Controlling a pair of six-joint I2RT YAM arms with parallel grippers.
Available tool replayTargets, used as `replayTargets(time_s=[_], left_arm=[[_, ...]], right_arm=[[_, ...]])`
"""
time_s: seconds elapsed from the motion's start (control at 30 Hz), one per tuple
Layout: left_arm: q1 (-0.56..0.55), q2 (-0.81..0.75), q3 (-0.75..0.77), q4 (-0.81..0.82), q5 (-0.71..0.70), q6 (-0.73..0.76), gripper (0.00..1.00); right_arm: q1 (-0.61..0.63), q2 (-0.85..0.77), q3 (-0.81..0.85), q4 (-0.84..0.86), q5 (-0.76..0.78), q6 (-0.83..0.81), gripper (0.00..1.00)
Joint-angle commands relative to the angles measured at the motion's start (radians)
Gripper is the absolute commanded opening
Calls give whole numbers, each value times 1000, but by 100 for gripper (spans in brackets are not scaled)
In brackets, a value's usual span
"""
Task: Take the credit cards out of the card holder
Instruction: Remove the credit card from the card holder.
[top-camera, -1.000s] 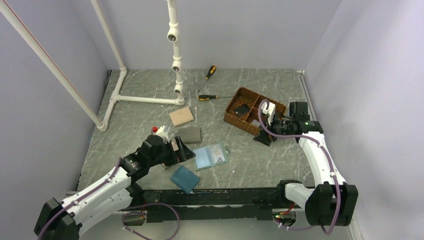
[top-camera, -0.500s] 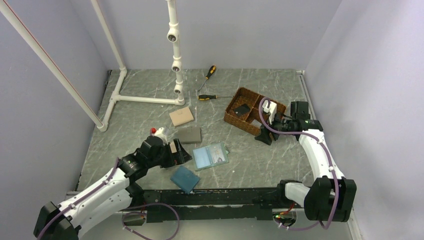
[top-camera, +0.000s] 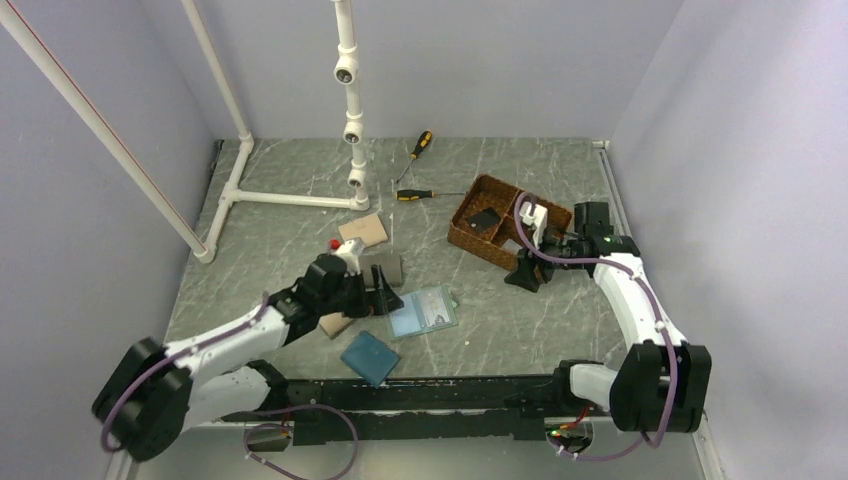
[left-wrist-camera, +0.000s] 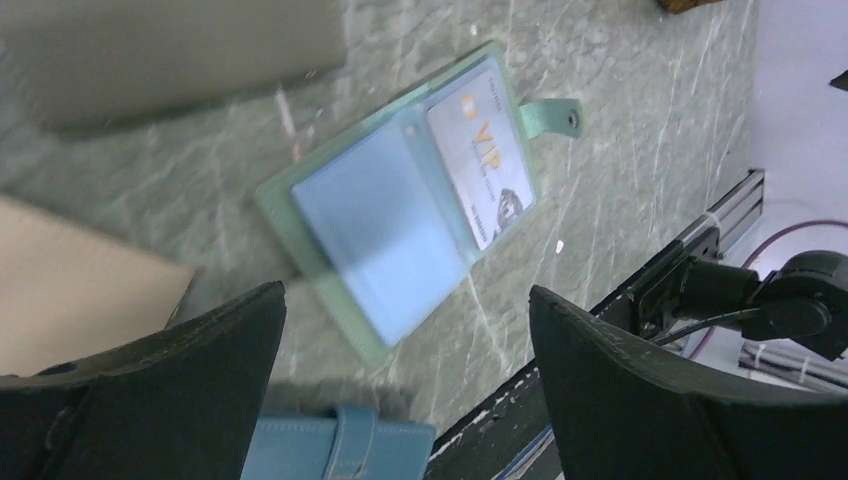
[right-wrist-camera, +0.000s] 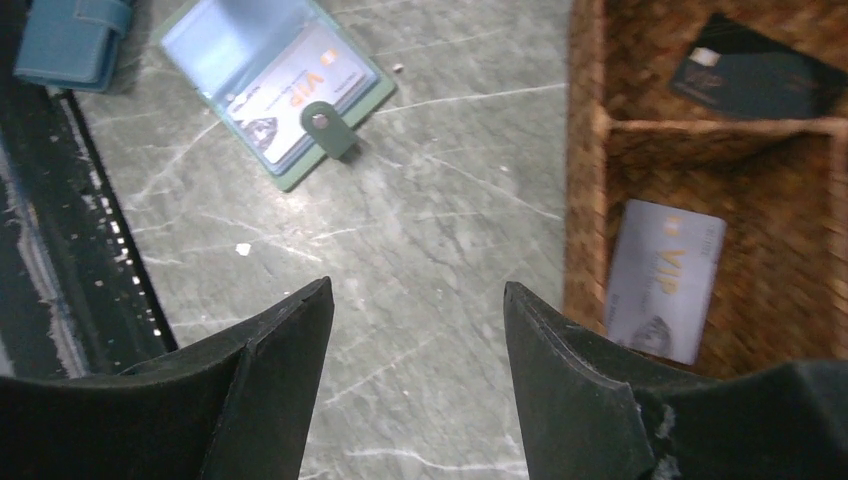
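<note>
The sage-green card holder (top-camera: 422, 312) lies open on the table, pale blue inside. A pale whitish VIP card (left-wrist-camera: 482, 150) sits in its right pocket; it also shows in the right wrist view (right-wrist-camera: 300, 80). My left gripper (top-camera: 388, 298) is open and empty, just left of the holder (left-wrist-camera: 400, 210). A tan wallet (top-camera: 335, 323) lies flat under my left arm. My right gripper (top-camera: 522, 275) is open and empty over bare table beside the woven basket (top-camera: 470, 238). A black card (right-wrist-camera: 755, 75) and another pale card (right-wrist-camera: 665, 275) lie in the basket.
A darker blue wallet (top-camera: 369, 357) lies near the front edge. A grey-brown wallet (top-camera: 380, 268) and a tan wallet (top-camera: 362, 232) lie behind my left gripper. Two screwdrivers (top-camera: 415, 195) and a white pipe frame (top-camera: 350, 120) stand at the back. A black rail (top-camera: 450, 390) runs along the front.
My left arm has moved only a little beside the card holder. The tan wallet seen between its jaws was already lying on the table. My right gripper has barely moved.
</note>
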Motion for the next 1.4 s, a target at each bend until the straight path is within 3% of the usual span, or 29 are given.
replayTargets(time_s=[0.0, 0.13, 0.27, 0.43, 0.57, 0.8, 1.1, 1.37], left_arm=[[1, 196, 173, 102, 80, 130, 92], [1, 357, 297, 67, 146, 180, 77], [0, 428, 316, 87, 175, 157, 72], [1, 427, 256, 216, 193, 74, 67], [1, 455, 201, 347, 220, -9, 58], [0, 506, 160, 437, 239, -67, 49], [1, 595, 110, 611, 277, -158, 48], [1, 629, 129, 523, 254, -151, 51]], right_arm=[[92, 66, 34, 7, -40, 28, 65], [228, 137, 53, 38, -16, 82, 64], [326, 216, 105, 106, -62, 234, 57], [350, 346, 130, 259, -122, 522, 20], [389, 466, 156, 285, -131, 601, 9], [473, 545, 176, 299, -82, 637, 8], [511, 621, 178, 321, 57, 701, 8], [524, 648, 175, 332, 132, 732, 7]])
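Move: Ahead of neither hand, the VIP credit card in the open card holder lies about 10 cm to the left hand's right and 7 cm below it. The light blue pocket is only 4 cm right and 1 cm back of that hand; the grey holder stands 8 cm ahead, 3 cm left. From the right hand the credit card is roughly 17 cm left, 5 cm back and 12 cm down, the snap strap 13 cm left and 3 cm back; the basket's middle is 12 cm ahead, 1 cm left. Sweeping left about 15 cm while sinking some 10 cm, the right hand comes in over the strap side of the credit card, rolling some 40 degrees with its forward side tipping down and shutting its spread fingers. The left hand darts forward and right over the holder, then eases slightly back and right and sinks beside the card, fingers narrowing to half open. ##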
